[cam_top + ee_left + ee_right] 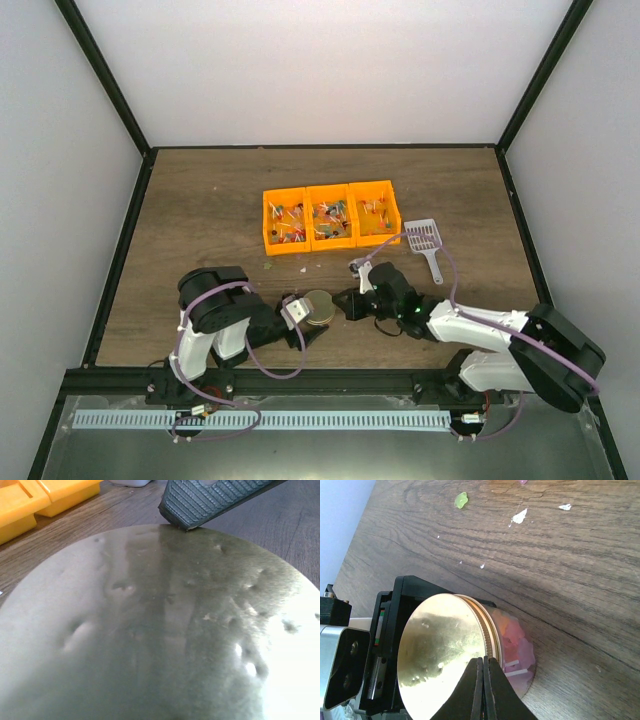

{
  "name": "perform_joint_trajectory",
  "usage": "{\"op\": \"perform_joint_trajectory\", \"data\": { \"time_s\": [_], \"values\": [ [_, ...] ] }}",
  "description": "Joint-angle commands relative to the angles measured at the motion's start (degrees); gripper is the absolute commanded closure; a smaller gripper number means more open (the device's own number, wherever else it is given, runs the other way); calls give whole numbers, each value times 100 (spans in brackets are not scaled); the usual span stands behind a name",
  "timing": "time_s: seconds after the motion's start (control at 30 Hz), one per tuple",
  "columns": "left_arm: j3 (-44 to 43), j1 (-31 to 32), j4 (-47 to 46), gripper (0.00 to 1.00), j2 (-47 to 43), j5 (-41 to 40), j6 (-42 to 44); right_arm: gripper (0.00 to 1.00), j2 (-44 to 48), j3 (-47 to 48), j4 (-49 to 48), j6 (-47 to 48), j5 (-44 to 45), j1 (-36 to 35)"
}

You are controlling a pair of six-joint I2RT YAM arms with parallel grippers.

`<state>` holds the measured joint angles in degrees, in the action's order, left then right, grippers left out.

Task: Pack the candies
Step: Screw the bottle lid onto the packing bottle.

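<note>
Candies (330,218) in mixed colours fill three orange bins (268,240) at the table's middle. Pink and orange candies (517,640) also show through the clear wall of a jar (525,667) capped by a round gold lid (445,655). My left gripper (312,318) grips this jar with its jaws wide apart and holds it tilted just above the table. That lid (160,630) fills the left wrist view and hides the left fingers. My right gripper (483,662) is shut, with its tips pressed on the lid's ribbed rim. One of its fingers (200,502) shows at the lid's far edge.
A grey slotted scoop (425,238) lies right of the bins. A green scrap (461,500) and white scraps (520,516) lie on the wooden table (200,210). Two orange bins (30,500) show beyond the lid. Black frame rails border the table.
</note>
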<state>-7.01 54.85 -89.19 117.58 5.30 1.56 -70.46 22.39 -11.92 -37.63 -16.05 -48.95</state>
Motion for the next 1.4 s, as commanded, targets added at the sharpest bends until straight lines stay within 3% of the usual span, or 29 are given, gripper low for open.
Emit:
{"op": "perform_joint_trajectory", "data": {
  "time_s": [0.0,0.8,1.37],
  "values": [
    [19,-212,-865,15,604,-735,-1158,99,-120,-374,1259,-335,-2710,-1159],
    [-233,-264,-424,15,376,-662,-1208,99,-136,-653,79,-1432,-2534,-2622],
    [-494,-270,215,15,91,-774,-1155,99,748,-1018,399,-1733,-2070,-2953]
  ]
}}
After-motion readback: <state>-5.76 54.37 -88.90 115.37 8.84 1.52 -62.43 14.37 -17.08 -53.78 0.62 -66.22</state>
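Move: The lid sits on the bottle between the left hand's open jaws, its middle about 1 cm ahead of and some 5 cm above the left hand. From the right hand, whose shut tips are already on the rim's right side, the lid's middle is about 3 cm to the left and level with it. The orange tray lies roughly 18 cm ahead and 1 cm left of the right hand, the scoop about 13 cm ahead and 20 cm right, both some 6 cm lower. Back towards its base, about 5 cm at constant height, the right hand drags its shut fingertips along the lid's right rim to turn the lid clockwise, edging 1 cm left at first and twisting up to 10 degrees clockwise. It speeds up at the end, the tips coming free behind the rim. The left hand keeps its grip on the bottle, shifting back about 1 cm. ##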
